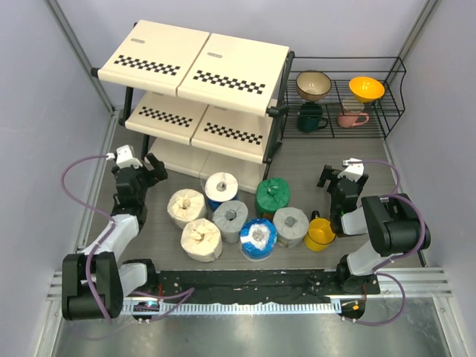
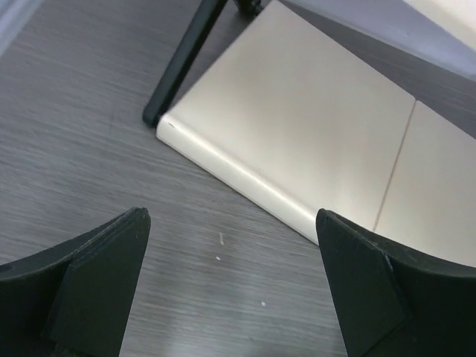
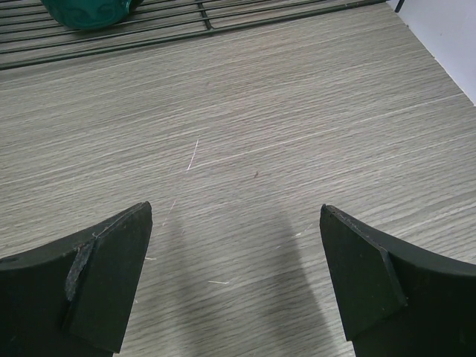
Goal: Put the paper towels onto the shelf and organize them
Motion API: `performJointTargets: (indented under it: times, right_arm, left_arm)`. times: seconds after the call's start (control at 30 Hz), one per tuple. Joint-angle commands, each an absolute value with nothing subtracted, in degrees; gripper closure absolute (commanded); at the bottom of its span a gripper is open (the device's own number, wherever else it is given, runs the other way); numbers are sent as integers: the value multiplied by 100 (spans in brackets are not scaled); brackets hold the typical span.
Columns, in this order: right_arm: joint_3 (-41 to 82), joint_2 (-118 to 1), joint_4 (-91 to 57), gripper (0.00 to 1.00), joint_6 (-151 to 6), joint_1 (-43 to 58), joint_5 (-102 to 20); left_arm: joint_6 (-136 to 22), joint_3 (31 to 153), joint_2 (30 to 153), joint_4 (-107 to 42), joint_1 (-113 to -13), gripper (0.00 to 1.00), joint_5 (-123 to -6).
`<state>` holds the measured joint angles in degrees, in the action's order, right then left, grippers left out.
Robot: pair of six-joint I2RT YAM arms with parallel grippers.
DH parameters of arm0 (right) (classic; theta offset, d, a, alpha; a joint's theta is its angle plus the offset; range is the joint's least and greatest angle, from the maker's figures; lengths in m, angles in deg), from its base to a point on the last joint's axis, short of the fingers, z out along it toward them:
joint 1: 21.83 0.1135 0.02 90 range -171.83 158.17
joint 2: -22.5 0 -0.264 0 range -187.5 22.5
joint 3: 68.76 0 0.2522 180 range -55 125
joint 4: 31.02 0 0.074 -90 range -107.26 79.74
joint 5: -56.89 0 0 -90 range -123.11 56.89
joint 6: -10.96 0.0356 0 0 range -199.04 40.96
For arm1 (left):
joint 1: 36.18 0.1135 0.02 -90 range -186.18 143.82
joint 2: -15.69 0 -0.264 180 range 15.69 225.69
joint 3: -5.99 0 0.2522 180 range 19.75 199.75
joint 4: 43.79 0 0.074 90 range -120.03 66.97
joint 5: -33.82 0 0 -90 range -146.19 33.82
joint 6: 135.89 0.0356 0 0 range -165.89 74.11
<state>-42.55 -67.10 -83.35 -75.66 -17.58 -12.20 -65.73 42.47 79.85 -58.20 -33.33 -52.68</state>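
Observation:
Several wrapped paper towels stand bunched on the table in front of the shelf (image 1: pixel 195 65): two cream rolls (image 1: pixel 186 207), two grey rolls (image 1: pixel 230 220), two blue-and-white rolls (image 1: pixel 221 187) and one green roll (image 1: pixel 273 197). My left gripper (image 1: pixel 154 169) hovers open and empty left of the rolls, near the shelf's lowest tier. In the left wrist view that gripper (image 2: pixel 232 245) spans bare table just short of the lowest cream panel (image 2: pixel 297 141). My right gripper (image 1: pixel 335 178) stands open and empty to the right of the rolls. The right wrist view shows only table between its fingers (image 3: pixel 111 275).
A yellow mug (image 1: pixel 320 233) stands beside the right grey roll. A black wire rack (image 1: pixel 387 111) at the back right holds two bowls, a green cup (image 3: pixel 89 11) and a pink cup. The shelf's black frame leg (image 2: pixel 182 63) is close ahead of the left gripper. Walls close in both sides.

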Motion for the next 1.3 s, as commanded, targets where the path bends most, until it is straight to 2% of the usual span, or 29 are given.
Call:
performJointTargets:
  times: [0.0,0.13,0.2,0.33,0.47,1.03,1.27]
  right_arm:
    - [-4182,-6591,-8652,0,-7517,-1788,-1087]
    - [-4182,-6600,-8643,0,-7517,-1779,-1087]
    - [-4182,-6592,-8652,0,-7517,-1779,-1087]
    - [-4182,-6600,-8643,0,-7508,-1788,-1087]
    - [-4182,-6592,-8643,0,-7508,-1779,-1087]
    - [-4182,-6592,-8643,1,-7517,-1788,-1087]
    - [-4287,-6548,-8836,0,-7543,-1779,-1157]
  left_arm:
    - [-7268,4752,7652,-4639,-3354,1,-5592]
    - [-7726,4682,7064,-4270,-3354,0,-5583]
    - [-7937,4761,6870,-3735,-3354,0,-5531]
    - [-8869,5366,6763,-2056,-3293,0,-4704]
    - [-8764,5640,6904,-1852,-3223,0,-5143]
    - [-8668,6624,7028,-165,-3223,0,-5468]
    - [-8430,6800,6693,134,-3223,0,-5162]
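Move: The far cream roll stands some 10 cm back from the left hand, about 12 cm to its right and roughly 9 cm below. The near cream roll is some 9 cm behind and 4 cm to the right of it; the white-and-blue roll about 5 cm farther out and 10 cm to the right of it. The lowest shelf's left front corner lies some 8 cm ahead of the left hand and 2 cm to its left. From the right hand the far cream roll is about 46 cm left and 11 cm back. Backward by about 6 cm, and up by some 3 cm, the left hand draws away from the lowest shelf, level with less and less of the gap back to the far cream roll. First the wrist rolls its left side down, then the fingers tip down, each some 20 degrees, with a slight counter-clockwise turn. The fingers stay wide open and empty. ##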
